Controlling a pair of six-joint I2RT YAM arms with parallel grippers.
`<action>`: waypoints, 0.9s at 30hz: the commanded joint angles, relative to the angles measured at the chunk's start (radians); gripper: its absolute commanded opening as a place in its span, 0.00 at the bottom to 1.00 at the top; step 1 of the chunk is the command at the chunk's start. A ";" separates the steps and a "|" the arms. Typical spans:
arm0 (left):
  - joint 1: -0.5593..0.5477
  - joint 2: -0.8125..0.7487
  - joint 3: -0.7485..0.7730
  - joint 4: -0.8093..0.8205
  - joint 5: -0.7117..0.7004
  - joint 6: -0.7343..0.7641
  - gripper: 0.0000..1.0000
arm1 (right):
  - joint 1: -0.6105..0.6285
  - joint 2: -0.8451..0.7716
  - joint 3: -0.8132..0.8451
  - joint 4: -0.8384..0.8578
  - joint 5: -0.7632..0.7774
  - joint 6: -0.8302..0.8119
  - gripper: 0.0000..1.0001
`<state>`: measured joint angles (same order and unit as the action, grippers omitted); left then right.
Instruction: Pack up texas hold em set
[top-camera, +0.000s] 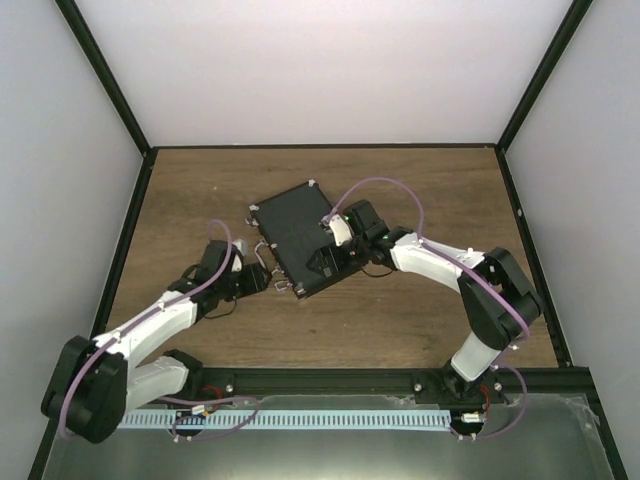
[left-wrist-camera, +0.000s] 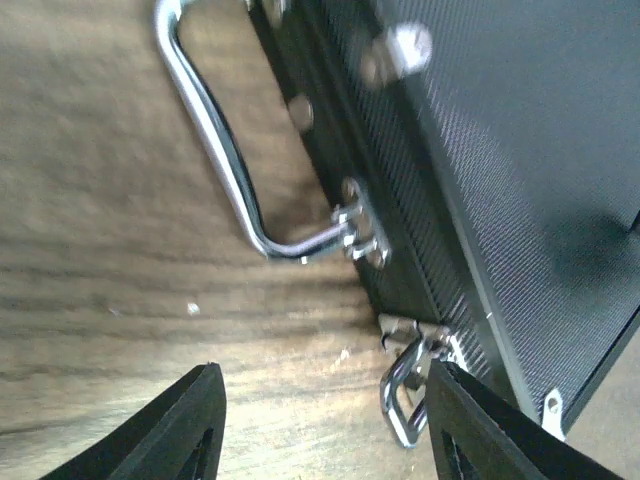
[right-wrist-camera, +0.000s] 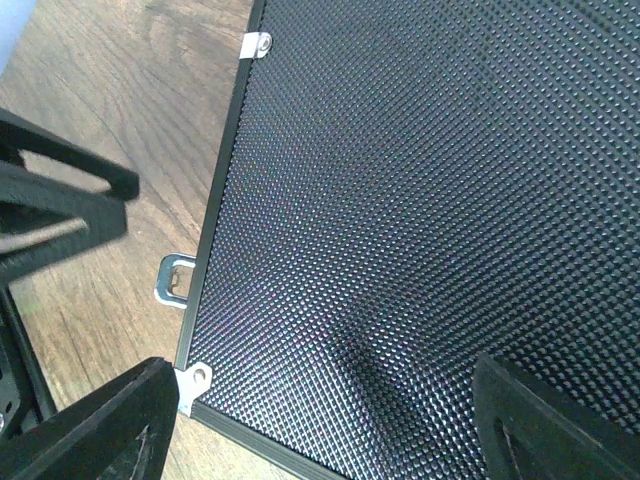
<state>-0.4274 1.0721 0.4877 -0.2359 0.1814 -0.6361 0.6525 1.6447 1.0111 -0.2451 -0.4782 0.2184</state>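
Note:
The texas hold em set's black textured case (top-camera: 298, 232) lies flat and closed on the wooden table, its silver handle (left-wrist-camera: 214, 150) facing my left arm. My left gripper (top-camera: 262, 279) sits low at that side, open, with bare wood between its fingers. A flipped-out silver latch loop (left-wrist-camera: 404, 396) hangs right beside the right finger (left-wrist-camera: 470, 420), and I cannot tell if they touch. My right gripper (top-camera: 327, 261) hovers over the lid (right-wrist-camera: 420, 190) near its front corner, open wide, holding nothing. The same latch loop (right-wrist-camera: 174, 279) sticks out from the case edge.
Black frame posts and white walls enclose the table (top-camera: 420, 310). A metal rail (top-camera: 330, 382) with the arm bases runs along the near edge. A second latch (left-wrist-camera: 398, 48) shows further along the case side. Dark parts of the other arm (right-wrist-camera: 60, 195) stand left of the case.

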 joint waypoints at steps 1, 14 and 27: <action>-0.010 0.068 -0.022 0.155 0.158 -0.087 0.57 | 0.012 -0.017 -0.006 0.013 0.051 0.015 0.82; -0.042 0.169 -0.052 0.214 0.162 -0.072 0.41 | 0.015 -0.004 -0.016 0.012 0.079 0.017 0.82; -0.072 0.250 -0.076 0.269 0.149 -0.072 0.26 | 0.015 0.007 -0.019 0.029 0.077 0.029 0.82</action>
<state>-0.4854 1.2846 0.4179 -0.0101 0.3237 -0.7094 0.6590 1.6447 1.0050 -0.2207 -0.4187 0.2428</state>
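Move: The near latch on the case's front edge is about 4 cm to the left hand's right, 2 cm back and 5 cm below its open fingers. The metal handle is roughly 5 cm ahead of that hand, in line sideways and about 6 cm lower; the closed case lid is centred some 9 cm ahead and 9 cm right, 2 cm down. From the right hand, the latch is about 8 cm left, 4 cm back and 7 cm down, and the lid's middle 5 cm ahead and 2 cm left, 1 cm down. The left hand sinks about 4.5 cm and goes some 4 cm to the right, easing back a little, down past the near end of the handle to the near latch, while its fingers close from a bit over half open to about a quarter, one on each side of the latch's outer loop. The right hand stays almost in place with its fingers still spread, resting on the closed lid near its near end and creeping under 1 cm forward. ##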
